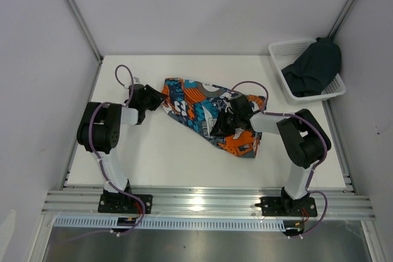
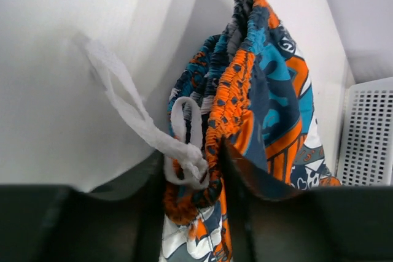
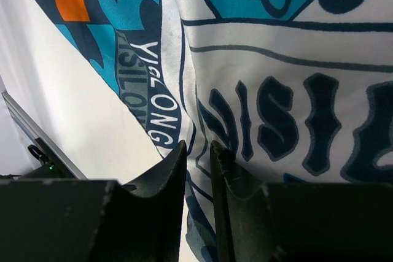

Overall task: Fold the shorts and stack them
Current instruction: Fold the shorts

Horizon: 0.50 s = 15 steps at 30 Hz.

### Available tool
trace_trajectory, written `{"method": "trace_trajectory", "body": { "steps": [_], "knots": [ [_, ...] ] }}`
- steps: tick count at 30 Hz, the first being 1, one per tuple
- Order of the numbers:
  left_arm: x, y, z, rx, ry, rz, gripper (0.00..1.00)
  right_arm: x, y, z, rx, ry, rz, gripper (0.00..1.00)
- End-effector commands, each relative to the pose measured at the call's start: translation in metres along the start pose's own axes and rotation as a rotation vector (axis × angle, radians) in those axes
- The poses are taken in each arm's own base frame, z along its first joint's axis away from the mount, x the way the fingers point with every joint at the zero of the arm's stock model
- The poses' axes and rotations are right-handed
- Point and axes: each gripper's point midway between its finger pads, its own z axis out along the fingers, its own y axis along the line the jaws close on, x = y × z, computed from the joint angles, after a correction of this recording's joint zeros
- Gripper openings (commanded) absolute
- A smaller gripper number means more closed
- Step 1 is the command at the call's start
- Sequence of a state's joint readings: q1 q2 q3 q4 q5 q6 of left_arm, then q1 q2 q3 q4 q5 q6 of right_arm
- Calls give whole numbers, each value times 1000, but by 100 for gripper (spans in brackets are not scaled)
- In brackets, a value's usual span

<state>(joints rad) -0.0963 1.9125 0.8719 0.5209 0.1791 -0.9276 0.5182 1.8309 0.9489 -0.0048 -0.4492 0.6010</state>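
The printed shorts [image 1: 190, 104] lie stretched across the table between my two grippers. My left gripper [image 1: 161, 99] is at their left end. In the left wrist view my left gripper [image 2: 193, 165] is closing on the bunched orange waistband [image 2: 236, 84], and the white drawstring [image 2: 129, 102] trails off to the left. My right gripper [image 1: 222, 124] rests on the shorts' right half. Seen from the right wrist, my right gripper [image 3: 198, 149] has its fingers nearly together with a fold of the lettered cloth [image 3: 276, 102] between them. The dark shorts [image 1: 314, 65] lie heaped in the basket.
A white mesh basket [image 1: 279, 48] stands at the table's back right corner, and its wall [image 2: 368, 133] shows in the left wrist view. White enclosure walls border the table at the back and on both sides. An aluminium rail [image 1: 202, 200] runs along the near edge.
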Motion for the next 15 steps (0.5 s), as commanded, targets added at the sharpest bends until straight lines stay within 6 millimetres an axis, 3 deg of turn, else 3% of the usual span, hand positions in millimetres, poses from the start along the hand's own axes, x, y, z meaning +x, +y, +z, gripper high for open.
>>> {"method": "trace_trajectory", "body": {
  "steps": [1,4,5,6,10,11,15],
  "knots": [
    [-8,-17,-3,72,-53,1,37,-5,1,-9,15,-27,-19,25],
    [-16,-17,-10,63,-67,18,15,-3,-1,-9,19,-23,-25,24],
    [-22,-15,-12,60,-76,18,3,-1,-2,-8,24,-18,-26,24],
    [-23,-13,-15,58,-72,22,0,1,-3,-8,28,-13,-31,23],
    [-36,-5,-32,65,-95,47,0,11,-12,-9,60,8,-25,22],
    [-36,3,-36,46,-89,52,0,15,-16,-10,69,13,-21,22],
    [-27,5,-51,52,-62,99,0,17,-17,-13,78,15,-32,25]
  ]
}}
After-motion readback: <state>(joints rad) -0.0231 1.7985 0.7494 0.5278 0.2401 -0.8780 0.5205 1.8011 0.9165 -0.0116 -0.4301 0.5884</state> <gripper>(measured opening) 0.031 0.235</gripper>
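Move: Between the left hand's half-open fingers sits the near left end of the shorts' waistband, almost at the hand point. The white drawstring lies about 3 cm ahead and 1 cm left of that hand, and the waistband's far corner some 7 cm ahead and 2 cm right. From the right hand, down at the middle of the shorts, that near waistband end is about 15 cm ahead and 22 cm left; the shorts' near right corner is roughly 9 cm back and 16 cm right. Shutting on the bunched waistband end while almost standing still, the left fingers pinch it by the drawstring; then the left hand pulls it about 3 cm back and as far left, rising only slightly, wrist steady. The right hand keeps its fingertips at the middle of the shorts, easing less than 1 cm back and left. ##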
